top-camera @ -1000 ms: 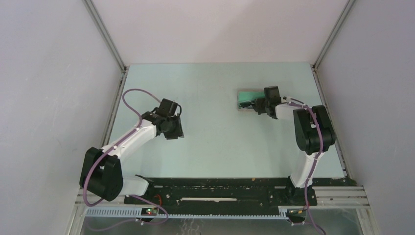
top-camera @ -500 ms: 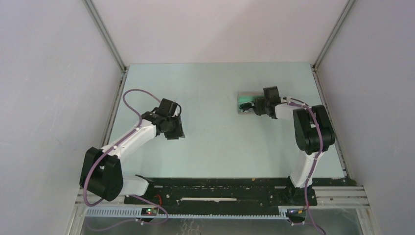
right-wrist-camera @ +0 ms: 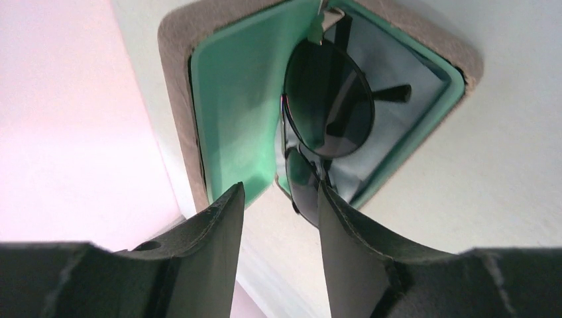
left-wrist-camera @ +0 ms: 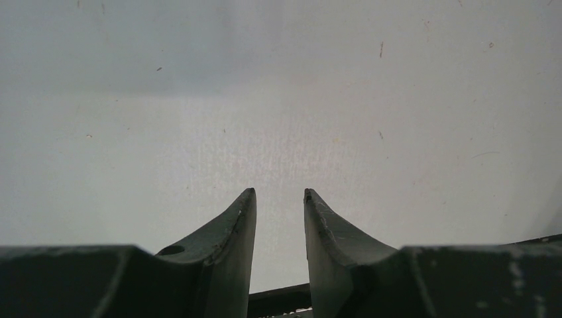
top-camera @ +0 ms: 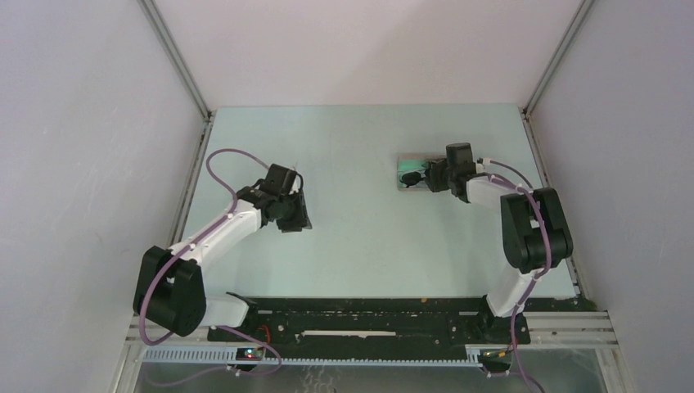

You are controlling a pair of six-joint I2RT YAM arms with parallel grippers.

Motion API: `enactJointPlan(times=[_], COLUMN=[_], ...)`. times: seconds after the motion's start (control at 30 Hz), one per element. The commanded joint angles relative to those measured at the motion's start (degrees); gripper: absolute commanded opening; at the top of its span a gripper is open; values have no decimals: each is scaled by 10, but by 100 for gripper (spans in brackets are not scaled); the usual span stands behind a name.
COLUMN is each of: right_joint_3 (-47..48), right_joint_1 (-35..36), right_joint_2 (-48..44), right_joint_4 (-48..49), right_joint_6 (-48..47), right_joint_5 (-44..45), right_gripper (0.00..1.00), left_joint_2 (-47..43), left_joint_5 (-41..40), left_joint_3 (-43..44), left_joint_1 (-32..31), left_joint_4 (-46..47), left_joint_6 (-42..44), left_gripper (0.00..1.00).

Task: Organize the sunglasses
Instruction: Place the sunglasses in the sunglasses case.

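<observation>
The sunglasses (right-wrist-camera: 329, 99) lie in the open grey case (right-wrist-camera: 175, 79) with green lining, on a light blue cloth (right-wrist-camera: 404, 73). One dark lens sits inside and the other (right-wrist-camera: 301, 185) sticks out over the case's near rim, beside my right finger. My right gripper (right-wrist-camera: 280, 187) is open and empty, just over the right end of the case. In the top view the case (top-camera: 407, 160) is at the far right of the table with the right gripper (top-camera: 429, 176) at its right end. My left gripper (left-wrist-camera: 278, 192) is open a little and empty, low over bare table at mid left (top-camera: 293, 217).
The pale table (top-camera: 360, 237) is bounded by grey walls on the left, back and right. A metal rail (top-camera: 565, 237) runs along the right edge, close to the right arm's elbow. The arm bases stand at the near edge.
The right arm's elbow has swung out to the right and nearer, and the right gripper has drawn back slightly from the case. The left arm has hardly moved.
</observation>
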Motion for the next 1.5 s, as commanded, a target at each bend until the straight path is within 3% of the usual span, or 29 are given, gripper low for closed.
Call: enactJointPlan(times=[0.0, 0.1, 0.33, 0.47, 0.77, 1.47], right_joint_3=[-28, -31, -32, -32, 19, 39], right_joint_1=[-8, -12, -45, -53, -72, -7], right_joint_2=[-51, -75, -105, -99, -30, 38], right_joint_4=[5, -5, -17, -36, -37, -24], right_joint_6=[-36, -73, -194, -243, -270, -267], right_joint_5=[-17, -18, -54, -61, -110, -135], right_gripper=[52, 49, 12, 2, 1, 0], left_joint_2=[-10, -8, -5, 4, 1, 4], left_joint_5=[17, 20, 31, 37, 34, 33], left_joint_3=[9, 9, 11, 9, 15, 8], left_joint_1=[4, 3, 3, 2, 1, -1], left_joint_4=[24, 27, 37, 45, 40, 42], left_joint_6=[3, 2, -4, -8, -10, -13], left_gripper=[38, 38, 38, 38, 37, 37])
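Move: The sunglasses, already in the open case, have their middle about 4 cm left, 1 cm ahead and 3 cm below the right hand. The case's near rim is some 3 cm left and 3 cm back, with the raised lid beyond the glasses, about 3 cm left and 6 cm ahead of the hand. From the idle left hand, the sunglasses lie roughly 20 cm ahead and 34 cm right. The right hand rises back about 4 cm, shuts empty, twists counter-clockwise, then sinks leftward to the case's near rim. ##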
